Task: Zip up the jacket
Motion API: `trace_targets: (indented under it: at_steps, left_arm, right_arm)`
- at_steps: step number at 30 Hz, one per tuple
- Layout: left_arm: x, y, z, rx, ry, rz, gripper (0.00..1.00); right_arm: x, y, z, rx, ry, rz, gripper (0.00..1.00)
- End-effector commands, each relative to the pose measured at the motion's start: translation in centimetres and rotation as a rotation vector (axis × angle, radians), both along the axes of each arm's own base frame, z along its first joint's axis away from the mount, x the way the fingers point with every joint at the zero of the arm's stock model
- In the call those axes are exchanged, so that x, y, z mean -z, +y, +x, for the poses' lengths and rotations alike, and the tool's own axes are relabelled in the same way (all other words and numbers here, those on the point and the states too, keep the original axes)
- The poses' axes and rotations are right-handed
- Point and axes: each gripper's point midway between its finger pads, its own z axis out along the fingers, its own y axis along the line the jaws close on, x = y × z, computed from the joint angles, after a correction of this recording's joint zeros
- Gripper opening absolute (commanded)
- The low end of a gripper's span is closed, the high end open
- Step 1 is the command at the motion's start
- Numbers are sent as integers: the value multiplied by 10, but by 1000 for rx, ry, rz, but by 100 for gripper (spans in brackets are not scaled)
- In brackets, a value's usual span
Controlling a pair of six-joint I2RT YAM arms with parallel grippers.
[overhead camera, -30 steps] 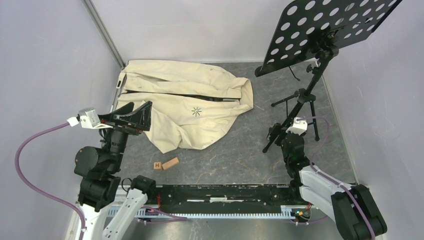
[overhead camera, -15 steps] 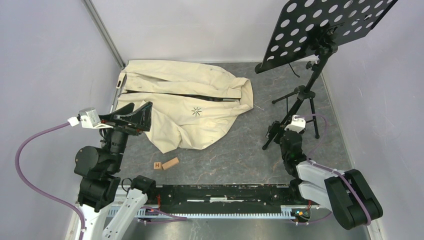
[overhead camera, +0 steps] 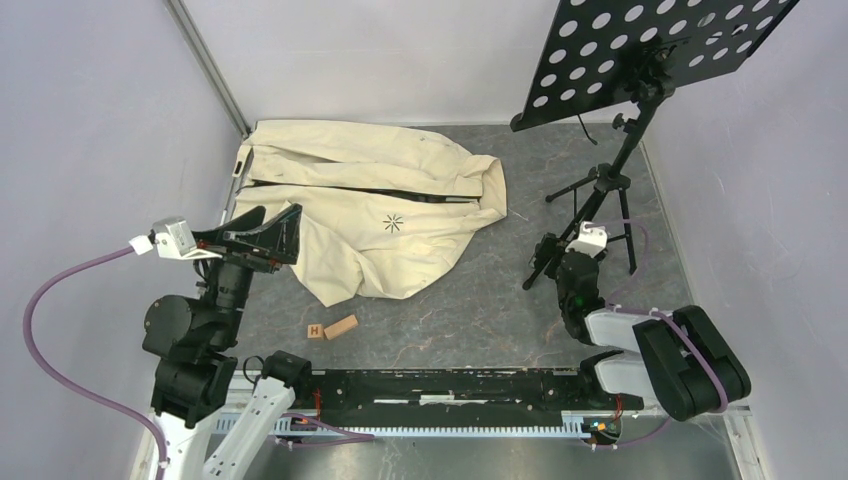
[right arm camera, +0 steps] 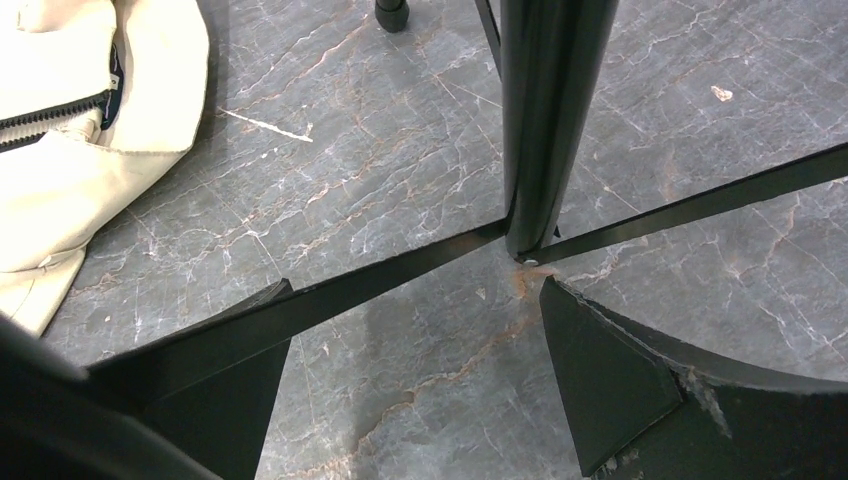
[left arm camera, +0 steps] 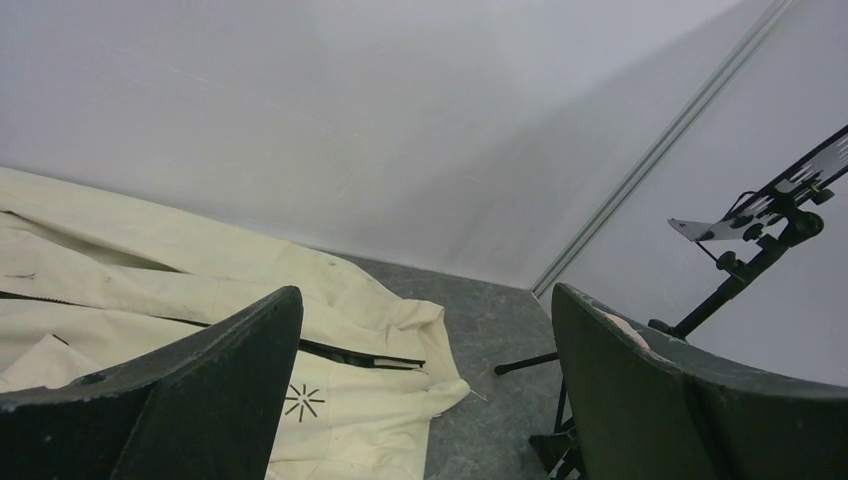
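The cream jacket (overhead camera: 370,210) lies flat at the table's back left, its dark zipper (overhead camera: 400,195) running across it and a black starburst logo (overhead camera: 393,223) on the chest. My left gripper (overhead camera: 283,232) hovers open over the jacket's near left part. In the left wrist view the jacket (left arm camera: 350,300), zipper (left arm camera: 360,355) and logo (left arm camera: 303,400) show past the left gripper (left arm camera: 425,295). My right gripper (overhead camera: 548,255) stands open and low at the foot of a music stand, right of the jacket. The right gripper (right arm camera: 415,290) has bare table between its fingers; the jacket's edge (right arm camera: 60,150) shows at upper left.
A black music stand (overhead camera: 660,50) rises at the back right; its pole (right arm camera: 545,120) and tripod legs (right arm camera: 400,265) are right in front of my right fingers. Two small wooden blocks (overhead camera: 340,327) lie near the front edge. Walls close in the left, back and right.
My right arm has folded in, its elbow swinging up and left, and its gripper has crept closer to the stand's foot. The left arm has hardly moved.
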Motion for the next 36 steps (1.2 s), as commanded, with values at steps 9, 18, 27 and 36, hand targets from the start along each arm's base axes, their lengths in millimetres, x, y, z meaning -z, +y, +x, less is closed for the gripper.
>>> trace_targets:
  at_steps: [9,18,27,36]
  left_arm:
    - [-18,5,-13,-6,-48,-3,100]
    - [-17,6,-13,-12,-45,4,100]
    - [-17,6,-13,-12,-42,4,100]
    - [-14,6,-15,-5,-32,5,100]
  right_arm:
    - [-15,-2,30,26,-45,-52,99]
    - [-14,2,46,25,-39,-65,99]
    - [-15,2,62,35,-34,-83,99]
    - [-17,-6,81,62,-28,-75,99]
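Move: The music stand's centre pole has its foot roughly 5 cm ahead of the right hand, 3 cm to its right and 3 cm above it. The stand's near foot lies about 10 cm back, 9 cm left and 5 cm below; the jacket's middle lies about 8 cm ahead, 45 cm left and 4 cm below. From the raised left hand, the pole's foot is about 18 cm ahead, 58 cm right and 35 cm below. The open right gripper, low among the stand's leg braces, keeps pushing the music stand forward about 6 cm. ##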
